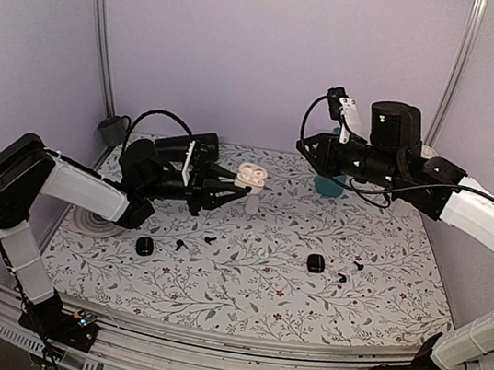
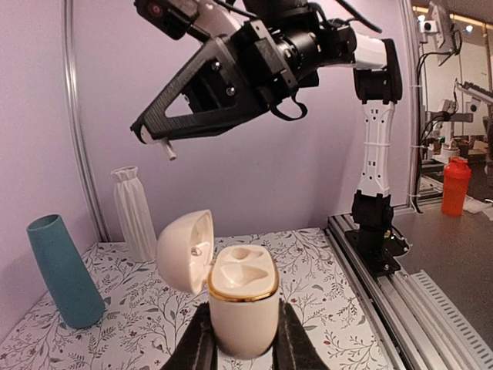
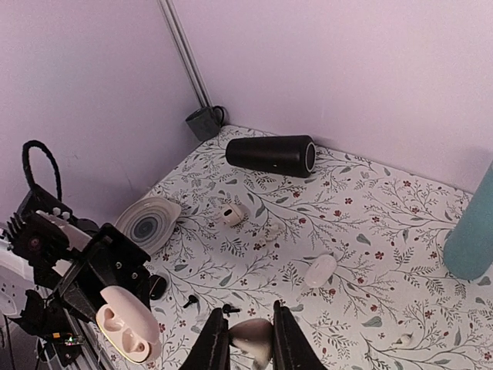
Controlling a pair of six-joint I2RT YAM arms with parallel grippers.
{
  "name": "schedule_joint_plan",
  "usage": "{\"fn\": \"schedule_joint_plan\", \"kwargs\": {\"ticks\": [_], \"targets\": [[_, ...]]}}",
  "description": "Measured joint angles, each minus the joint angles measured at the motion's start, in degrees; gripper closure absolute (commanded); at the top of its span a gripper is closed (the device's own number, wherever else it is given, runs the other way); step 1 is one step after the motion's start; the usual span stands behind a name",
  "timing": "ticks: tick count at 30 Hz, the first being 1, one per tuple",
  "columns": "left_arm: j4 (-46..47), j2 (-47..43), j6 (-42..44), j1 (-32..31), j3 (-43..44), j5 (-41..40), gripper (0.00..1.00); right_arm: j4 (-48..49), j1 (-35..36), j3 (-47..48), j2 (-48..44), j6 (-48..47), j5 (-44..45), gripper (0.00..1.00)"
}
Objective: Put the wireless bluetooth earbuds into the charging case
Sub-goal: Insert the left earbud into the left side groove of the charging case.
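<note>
My left gripper (image 2: 243,343) is shut on the body of a white charging case (image 2: 243,301) with a gold rim. It holds the case upright above the table, lid hinged open to the left, both sockets empty. From above, the case (image 1: 251,178) sits at the tip of the left gripper (image 1: 239,189). My right gripper (image 3: 250,343) is shut on a white earbud (image 3: 253,338), high over the mat. That gripper (image 1: 302,145) hangs above and to the right of the case, apart from it. Black earbuds (image 1: 210,238) (image 1: 342,277) lie on the mat.
Two small black cases (image 1: 144,245) (image 1: 314,262) rest on the floral mat. A closed white case (image 3: 320,270), another open white case (image 3: 231,215), a black cylinder (image 3: 271,155), a swirl plate (image 3: 150,223), a teal vase (image 2: 65,270) and a white vase (image 2: 135,212) stand further back.
</note>
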Motion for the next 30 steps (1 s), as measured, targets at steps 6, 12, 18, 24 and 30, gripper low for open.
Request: {"fn": "schedule_joint_plan", "kwargs": {"ticks": [6,12,18,24,30], "targets": [[4.07,1.81,-2.45,0.39,0.02,1.75,1.00,1.49,2.82,0.52,-0.59,-2.60,-0.02,0.82],[5.51,2.78,-5.03,0.39,0.46,1.88,1.00,3.15,6.69,0.52,-0.57,-5.31,-0.15,0.82],[5.55,3.21,-9.84,0.39,1.57,1.51,1.00,4.87,9.81,1.55,0.04,-7.72,-0.50,0.82],[6.21,3.56,-15.23,0.20,1.75,1.77,1.00,7.17,10.62,2.01,1.77,-9.40,-1.95,0.82],[6.19,3.56,-19.02,-0.15,2.21,2.14,1.00,8.90,11.54,3.17,5.14,-11.17,-3.67,0.82]]}}
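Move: Up and to the right of the open charging case, the right hand holds the white earbud; the case lies about 10 cm to its left, 6 cm back and 6 cm lower, gripped in the left fingers. From the left hand the earbud is some 6 cm ahead, 10 cm right and 7 cm up. On the table about 27 cm below the right hand, a white oval piece lies roughly 12 cm ahead and 8 cm left; the teal tumbler stands some 21 cm ahead, 11 cm right and 20 cm down. Carrying the earbud in towards the case, the right hand travels about 9 cm left and 6 cm back, rising slightly before easing down late on, while its wrist swings counter-clockwise by some 20 degrees and the fingertips tip up a little. The left hand stays almost in place, keeps its grip and rolls the case's top forward by about 15 degrees. ##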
